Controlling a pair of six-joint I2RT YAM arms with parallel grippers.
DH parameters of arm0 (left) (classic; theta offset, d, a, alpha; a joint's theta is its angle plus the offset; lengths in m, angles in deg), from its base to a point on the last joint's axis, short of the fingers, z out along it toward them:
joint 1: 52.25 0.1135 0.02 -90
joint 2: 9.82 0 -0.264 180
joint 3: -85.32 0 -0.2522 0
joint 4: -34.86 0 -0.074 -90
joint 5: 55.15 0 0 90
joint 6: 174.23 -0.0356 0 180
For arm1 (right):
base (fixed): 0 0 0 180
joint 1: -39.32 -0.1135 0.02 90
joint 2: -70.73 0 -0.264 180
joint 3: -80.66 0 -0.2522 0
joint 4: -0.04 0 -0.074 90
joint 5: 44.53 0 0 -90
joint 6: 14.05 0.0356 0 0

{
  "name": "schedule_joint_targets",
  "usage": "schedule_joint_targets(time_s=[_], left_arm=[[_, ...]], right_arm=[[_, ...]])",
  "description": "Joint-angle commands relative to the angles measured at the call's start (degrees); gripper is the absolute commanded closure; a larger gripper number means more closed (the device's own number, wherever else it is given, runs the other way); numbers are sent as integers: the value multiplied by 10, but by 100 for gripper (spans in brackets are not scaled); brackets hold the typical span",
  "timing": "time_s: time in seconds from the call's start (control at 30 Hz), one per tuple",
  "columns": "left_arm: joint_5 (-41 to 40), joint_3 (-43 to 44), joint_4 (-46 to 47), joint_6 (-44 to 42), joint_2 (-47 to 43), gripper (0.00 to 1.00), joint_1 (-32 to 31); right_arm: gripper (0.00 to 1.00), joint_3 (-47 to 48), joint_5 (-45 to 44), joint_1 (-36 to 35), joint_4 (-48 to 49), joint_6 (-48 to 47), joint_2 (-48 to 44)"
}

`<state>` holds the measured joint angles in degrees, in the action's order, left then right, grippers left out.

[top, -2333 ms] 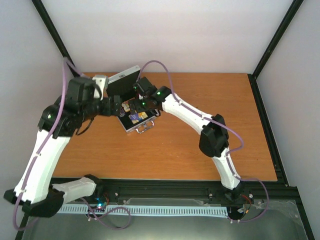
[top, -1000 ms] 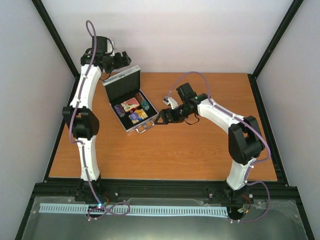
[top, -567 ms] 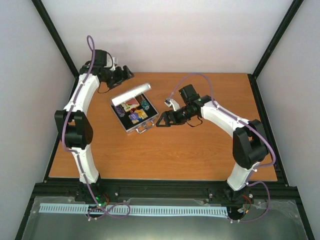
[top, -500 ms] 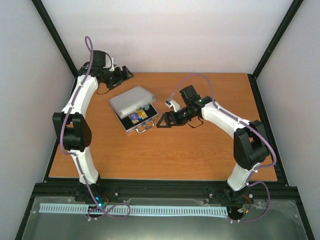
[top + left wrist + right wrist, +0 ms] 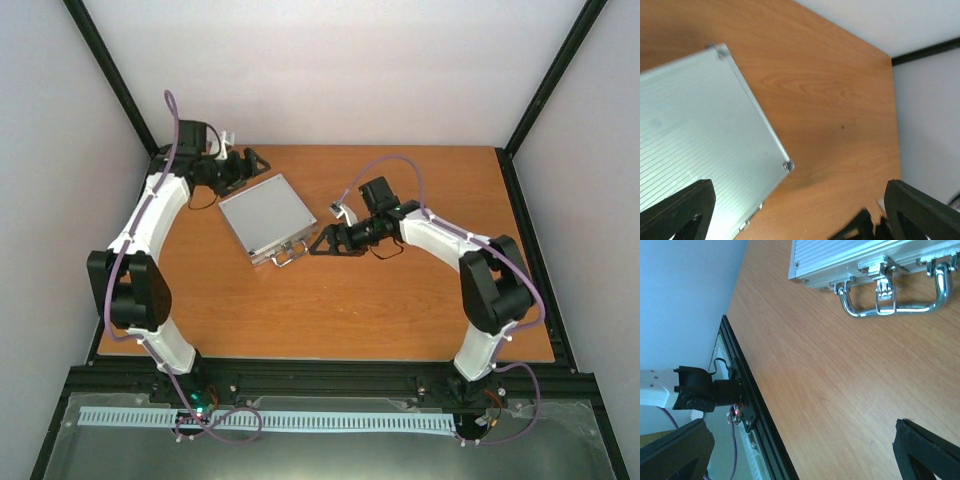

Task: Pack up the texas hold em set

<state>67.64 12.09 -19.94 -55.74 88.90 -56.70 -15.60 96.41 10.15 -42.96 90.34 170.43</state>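
Observation:
The silver aluminium case (image 5: 266, 212) of the texas hold em set lies shut on the table, its ribbed lid (image 5: 690, 135) down. Chips, dice and cards are hidden inside it. Its chrome handle (image 5: 892, 302) and latches face my right gripper (image 5: 322, 243), which stands open just off the handle, touching nothing. My left gripper (image 5: 250, 163) hovers open at the case's far corner with nothing between its fingers. In the left wrist view the left gripper (image 5: 800, 215) looks down past the lid's right edge. In the right wrist view only bare wood lies between the right gripper's (image 5: 800, 450) fingers.
The orange wooden table (image 5: 420, 300) is framed by black rails (image 5: 330, 372) at the near edge, with black posts at the back corners. The left arm's base (image 5: 705, 390) shows beyond the table edge in the right wrist view.
The case's lid swung from upright down to fully shut. My left arm dropped lower and closer to the case's back corner. My right gripper shifted slightly by the handle.

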Motion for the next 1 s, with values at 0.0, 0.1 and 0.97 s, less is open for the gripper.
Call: schedule_joint_targets(time_s=[0.0, 0.1, 0.97], left_arm=[[40, -85, 43, 3, -53, 5, -10], [41, -134, 59, 2, -58, 4, -9], [47, -115, 52, -20, 68, 4, -8]], right_arm=[[0, 31, 43, 4, 64, 30, 61], [0, 54, 45, 2, 67, 31, 98], [0, 195, 0, -69, 106, 73, 279]])
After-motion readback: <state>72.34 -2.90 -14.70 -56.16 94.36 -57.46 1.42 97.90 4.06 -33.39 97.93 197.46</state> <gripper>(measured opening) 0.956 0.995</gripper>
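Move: The shut case's middle lies almost straight under the left hand, only about 2 cm farther out and 1 cm to its left, some 22 cm below. The handle, on the case's near-right side, is about 8 cm back and 5 cm right of that hand, about as low. From the right hand the handle lies some 5 cm ahead, 9 cm left and 12 cm below, with the case's middle about 14 cm ahead and 14 cm left, at the same depth. The closed case is approached from both sides with open fingers. Onto its lid the left hand sinks about 12 cm, drawing back some 5 cm early on, then going nearly straight down as its fingertips tip about 15 degrees steeper. The right hand closes in on the handle side, about 9 cm left and as much down, plus 4 cm forward, ending with its forward finger close by the handle; contact can't be told. ##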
